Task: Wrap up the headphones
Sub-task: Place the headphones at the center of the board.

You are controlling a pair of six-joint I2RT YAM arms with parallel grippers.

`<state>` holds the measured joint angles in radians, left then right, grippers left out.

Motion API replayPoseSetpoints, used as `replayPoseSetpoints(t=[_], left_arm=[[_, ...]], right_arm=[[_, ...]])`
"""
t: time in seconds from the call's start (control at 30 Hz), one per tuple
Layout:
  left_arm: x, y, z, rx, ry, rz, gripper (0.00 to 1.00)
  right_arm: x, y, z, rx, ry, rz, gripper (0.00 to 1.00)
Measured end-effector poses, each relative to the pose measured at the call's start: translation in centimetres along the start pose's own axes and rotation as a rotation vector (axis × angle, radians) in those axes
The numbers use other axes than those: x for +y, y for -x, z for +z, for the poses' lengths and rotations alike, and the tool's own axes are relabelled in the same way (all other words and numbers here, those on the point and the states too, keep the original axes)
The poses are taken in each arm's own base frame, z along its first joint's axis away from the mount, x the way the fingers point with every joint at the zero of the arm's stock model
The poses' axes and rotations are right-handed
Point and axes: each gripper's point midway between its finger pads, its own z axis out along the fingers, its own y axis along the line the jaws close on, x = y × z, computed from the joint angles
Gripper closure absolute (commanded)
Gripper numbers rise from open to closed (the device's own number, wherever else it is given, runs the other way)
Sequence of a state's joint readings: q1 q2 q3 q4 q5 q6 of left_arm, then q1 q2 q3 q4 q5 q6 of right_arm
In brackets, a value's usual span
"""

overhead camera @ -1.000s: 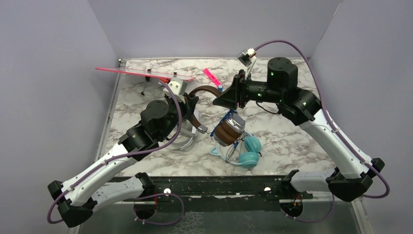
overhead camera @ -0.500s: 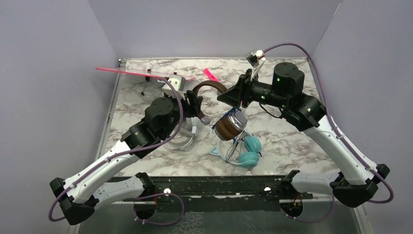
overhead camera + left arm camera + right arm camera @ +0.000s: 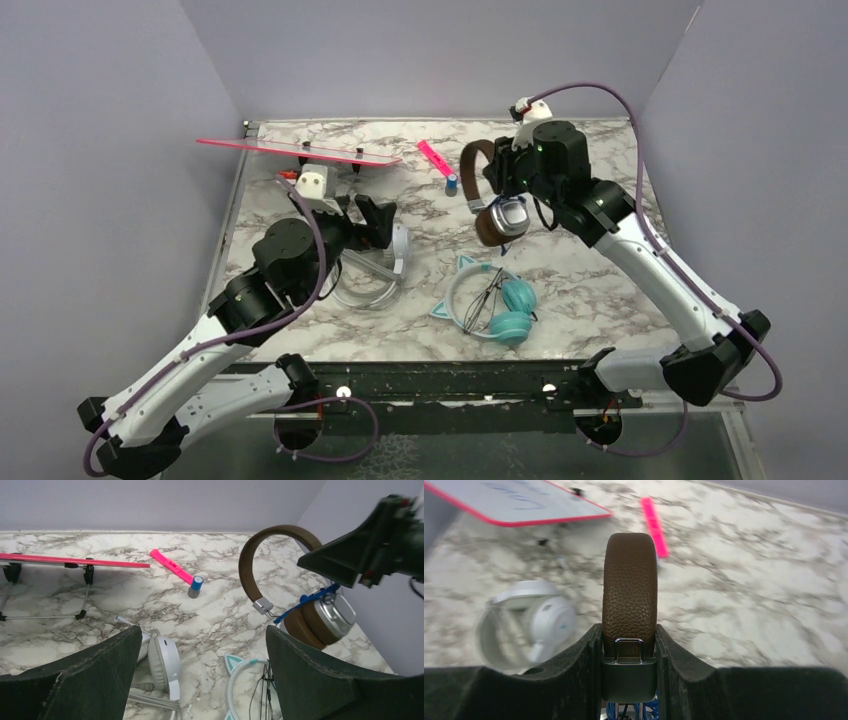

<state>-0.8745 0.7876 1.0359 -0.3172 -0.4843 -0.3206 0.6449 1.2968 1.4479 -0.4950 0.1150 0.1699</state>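
Observation:
The brown headphones [image 3: 497,218] hang in the air above the back right of the table, blue cord wound at the cups. My right gripper [image 3: 507,178] is shut on their leather headband [image 3: 630,590] just above the black slider. My left gripper [image 3: 370,215] stands wide open with nothing between its fingers, over the white-grey headphones [image 3: 378,268], which lie on the marble with their cord loose. In the left wrist view the white cup [image 3: 162,662] is below the open gripper [image 3: 202,675]. The teal cat-ear headphones [image 3: 495,305] lie near the front middle, thin cord tangled across them.
A pink board on a small stand [image 3: 300,152] sits at the back left. A pink strip lies at the back middle, a small blue-grey cylinder standing by its end. Purple walls close in the table on three sides; the arm bases line the near edge.
My left gripper opened and drew back to the left. The right arm swung the brown headphones toward the back right.

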Motion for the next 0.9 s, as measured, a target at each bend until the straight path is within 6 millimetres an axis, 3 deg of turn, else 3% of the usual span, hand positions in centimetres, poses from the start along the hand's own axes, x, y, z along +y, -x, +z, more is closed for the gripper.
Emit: replayPoseSetpoints(t=[0.23,0.43,0.6,0.9], left_arm=[[0.8,1.0,-2.3,-0.04,-0.02,-0.026,0.08],[1.3,0.9,-3.8,-0.05,-0.042,-0.047,0.08],[1.9,1.4,-5.3,-0.067,-0.05,-0.061,0.08],[2.8,1.6,-7.2,-0.08,-0.053,-0.082,0.08]], right_arm=[[-13.3,-6.1,3.9,0.176,-0.426,-0.092,1.0],[-22.5,-10.0,3.5,0.307,-0.723,-0.254,1.0],[-26.4,-11.1,3.0,0.354,-0.893,-0.453,1.0],[-29.5,-15.2,5.9,0.471,-1.011,-0.646,1.0]])
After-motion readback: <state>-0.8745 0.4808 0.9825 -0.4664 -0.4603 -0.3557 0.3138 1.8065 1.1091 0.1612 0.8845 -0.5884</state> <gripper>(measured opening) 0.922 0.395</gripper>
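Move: Open marble at the table's far right, where the brown headphones are being taken, lies roughly 14 cm ahead of the right hand, 27 cm to its right and 32 cm below. The blue can stands about 11 cm ahead and 6 cm left, the pink strip 20 cm ahead and 10 cm left, the cat-ear headphones 16 cm back and 2 cm right, all some 30 cm below. From the left hand, that marble is about 23 cm ahead, 48 cm right and 34 cm down. Sweeping right, down and forward towards the far right of the table, the right hand carries the brown headphones some 33 cm in a fast arc, keeping its pinch and mostly sinking at the end. Its wrist rolls left side down by about 60 degrees and swings clockwise until the fingers point forward-right. The empty left hand, still open, draws away back and left. ##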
